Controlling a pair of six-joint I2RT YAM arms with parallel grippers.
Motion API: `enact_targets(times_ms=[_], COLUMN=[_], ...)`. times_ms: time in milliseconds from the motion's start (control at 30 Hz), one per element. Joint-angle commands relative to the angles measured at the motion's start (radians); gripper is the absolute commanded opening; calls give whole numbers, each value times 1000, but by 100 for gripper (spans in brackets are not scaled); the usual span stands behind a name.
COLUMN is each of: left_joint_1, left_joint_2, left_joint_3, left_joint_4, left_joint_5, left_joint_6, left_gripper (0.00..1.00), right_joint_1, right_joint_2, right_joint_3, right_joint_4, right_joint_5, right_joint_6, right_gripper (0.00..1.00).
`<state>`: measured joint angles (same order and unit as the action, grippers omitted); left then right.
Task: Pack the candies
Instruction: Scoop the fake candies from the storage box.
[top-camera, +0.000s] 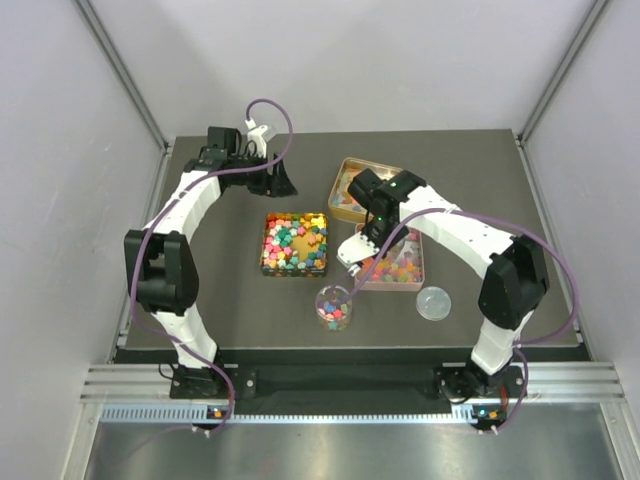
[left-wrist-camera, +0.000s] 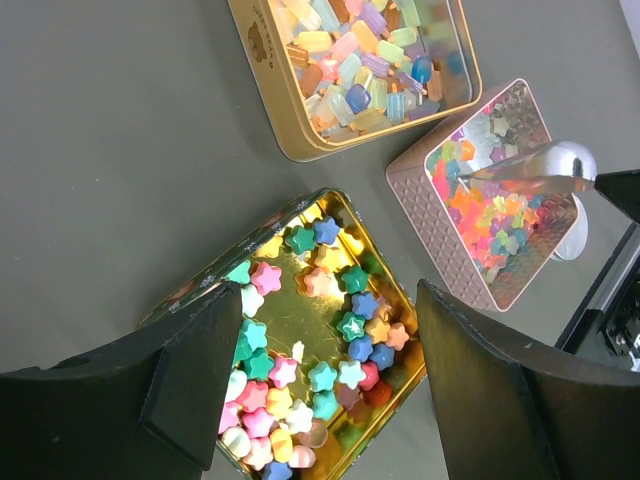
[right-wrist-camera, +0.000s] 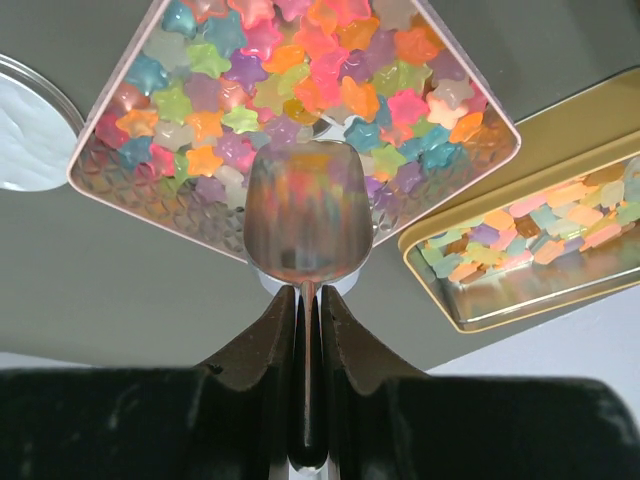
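The candies lie in three tins. Opaque star candies (left-wrist-camera: 335, 375) fill the gold tin (top-camera: 294, 271), translucent stars (right-wrist-camera: 300, 70) the pink tin (top-camera: 423, 262), and oblong pieces (left-wrist-camera: 355, 70) the back gold tin (top-camera: 345, 170). A clear cup (top-camera: 334, 306) in front holds a few candies. My right gripper (top-camera: 364, 242) (right-wrist-camera: 308, 298) is shut on the handle of a metal scoop (right-wrist-camera: 305, 215), whose bowl hangs over the pink tin's near edge and looks empty. My left gripper (top-camera: 280, 182) (left-wrist-camera: 330, 295) is open above the star tin (left-wrist-camera: 290, 215), holding nothing.
A round clear lid (top-camera: 434, 301) lies right of the cup, beside the pink tin. The right arm hides part of the back gold tin. The dark mat (top-camera: 230, 300) ends at the enclosure's walls on the left, right and back.
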<state>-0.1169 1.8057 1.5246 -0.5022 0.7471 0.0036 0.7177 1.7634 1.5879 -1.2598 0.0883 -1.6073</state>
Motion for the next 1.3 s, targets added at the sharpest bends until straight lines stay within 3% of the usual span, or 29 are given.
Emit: enact_targets(times_ms=[0,333,567,800,1267], left_joint_1=[10,13,14,16,16], left_joint_2=[-6,-5,24,43,76], left_joint_3=[23,37,55,52,100], left_joint_4=[-18,-102,-101,-134,-177], left_joint_5=[37,51,44,12,-32], left_joint_6=[24,85,73,121,157], left_gripper=[75,75,75,75,75], right_joint_1=[17,-56,-213,-276,-365], right_joint_2=[14,30,65,97,122], right_joint_3=[41,-72,-17,15,-23], right_joint_4=[-50,33,-38,-55,14], right_joint_5=[-84,-85,-173,-229,-102], right_joint_6=[32,-9,-144,-230,-509], right_gripper=[0,0,0,0,0])
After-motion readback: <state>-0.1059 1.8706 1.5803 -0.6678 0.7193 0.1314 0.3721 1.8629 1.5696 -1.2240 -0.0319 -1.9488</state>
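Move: The right hand, with the scoop in its fingers, is almost over the middle of the pink candy box, which lies about 2 cm ahead and 11 cm below. The glass jar stands some 14 cm to this hand's left and 8 cm back, the gold box about 18 cm ahead and 6 cm left, and the round lid 9 cm right and 8 cm back. From the left hand, the pink box is roughly 10 cm back and 23 cm right. Rightward and forward, after barely stirring at first, the right hand carries the scoop about 10 cm across the pink box to its far right side. It then sinks, ending about 4 cm lower, with the bowl trailing left and back, down into the box over the candies. The fingers keep hold of the handle; the left hand, open and empty, sinks about 3 cm by the patterned box. ##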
